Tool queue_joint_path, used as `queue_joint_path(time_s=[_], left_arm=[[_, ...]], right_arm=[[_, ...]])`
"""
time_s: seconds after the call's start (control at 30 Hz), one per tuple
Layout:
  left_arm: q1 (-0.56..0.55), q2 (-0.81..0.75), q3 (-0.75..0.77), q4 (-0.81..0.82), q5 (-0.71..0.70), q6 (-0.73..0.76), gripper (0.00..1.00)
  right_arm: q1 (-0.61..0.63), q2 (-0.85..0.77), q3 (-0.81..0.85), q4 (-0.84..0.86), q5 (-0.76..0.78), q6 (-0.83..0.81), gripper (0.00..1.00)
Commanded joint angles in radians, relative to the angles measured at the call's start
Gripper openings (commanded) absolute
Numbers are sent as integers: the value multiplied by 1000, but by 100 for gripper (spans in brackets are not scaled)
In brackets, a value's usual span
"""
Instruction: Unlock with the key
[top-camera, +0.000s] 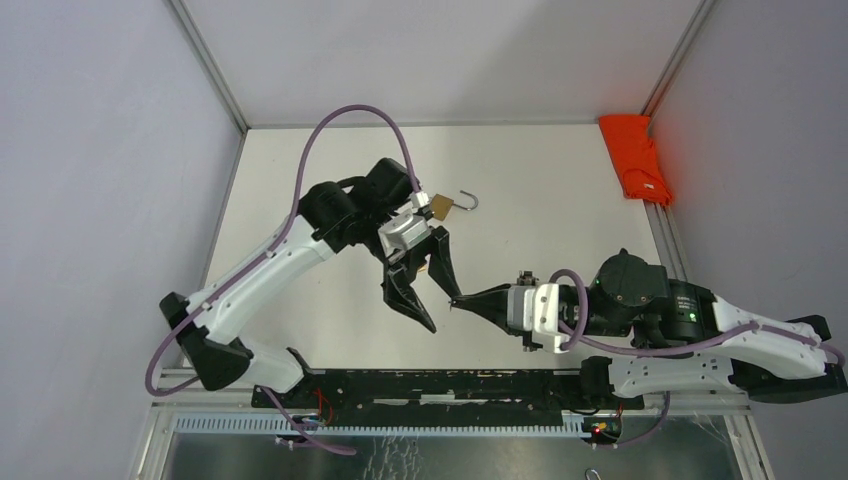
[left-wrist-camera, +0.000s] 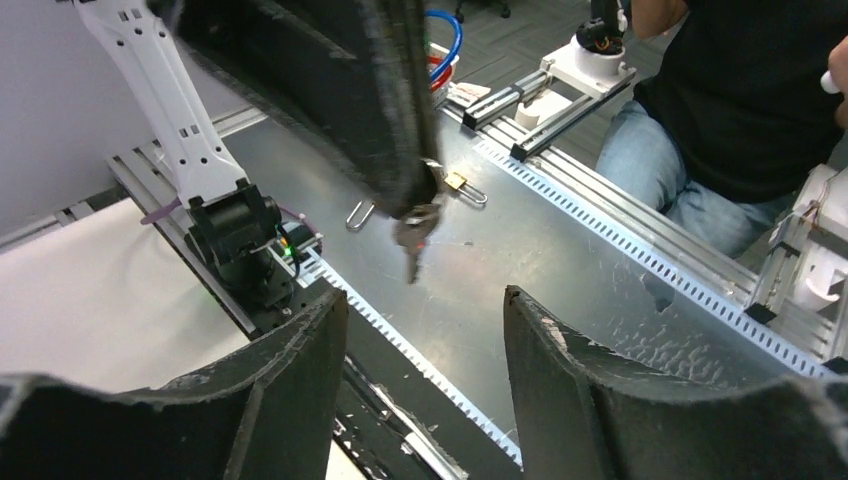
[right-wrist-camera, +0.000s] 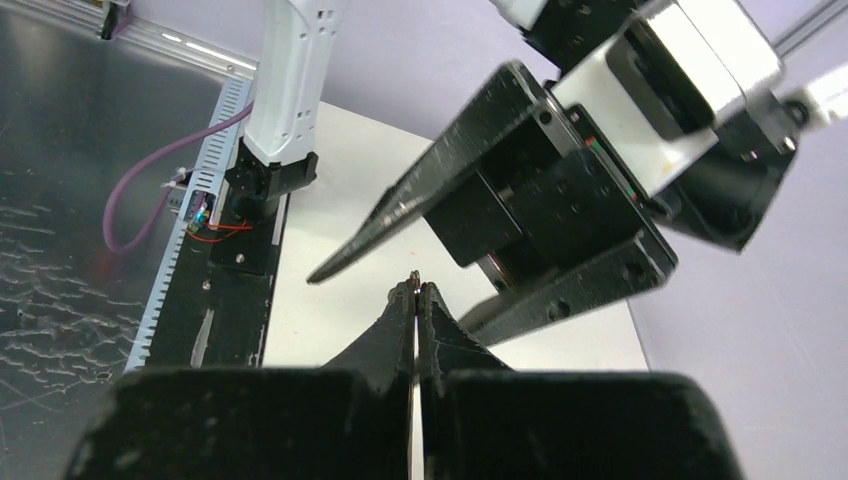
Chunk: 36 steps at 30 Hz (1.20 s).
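A brass padlock (top-camera: 440, 207) lies on the white table (top-camera: 540, 190), its shackle (top-camera: 466, 200) swung out like a hook, just behind my left wrist. My left gripper (top-camera: 444, 312) (left-wrist-camera: 424, 300) points toward the near edge, open, with nothing between its fingers. My right gripper (top-camera: 458, 299) (right-wrist-camera: 416, 288) is shut on the key (left-wrist-camera: 411, 238). In the left wrist view the key hangs down from the right fingertips, just ahead of the open left jaws. In the right wrist view only a sliver of metal shows at the tips.
A red cloth (top-camera: 635, 155) lies at the table's back right corner. Beyond the near edge a metal plate (left-wrist-camera: 560, 260) carries a small brass lock (left-wrist-camera: 455, 181) and a loose U-shaped piece (left-wrist-camera: 360, 213). A seated person (left-wrist-camera: 740, 90) is behind it.
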Motion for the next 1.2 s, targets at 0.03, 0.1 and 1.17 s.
queue_joint_path(time_s=[0.03, 0.1, 1.17], left_arm=[[5, 88, 120, -378, 75, 376, 60], [5, 92, 130, -389, 80, 378, 54], [4, 34, 152, -387, 109, 366, 21]], right_arm=[[4, 35, 32, 38, -54, -11, 0], [4, 47, 42, 28, -52, -19, 0], [5, 53, 44, 14, -25, -55, 0]])
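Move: The key, pinched in the right fingertips, hangs at the open mouth of the left gripper, about 1 cm to the right of the left hand, level with it front to back and some 1 cm higher. From the right hand, the key's middle is roughly 1 cm to the left, 1 cm back and 1 cm below. The brass padlock lies on the table about 35 cm ahead of the left hand, 1 cm to its left and 36 cm below. The key is carried by the shut right gripper about 1.5 cm left and 1 cm down, in between the left fingertips, then held there. The left hand first dips about 1 cm, then eases about 1.5 cm left and back while rising again, its wrist nearly steady; its fingers close from well open to a narrow gap around the key, one tip seeming to touch its shaft. ##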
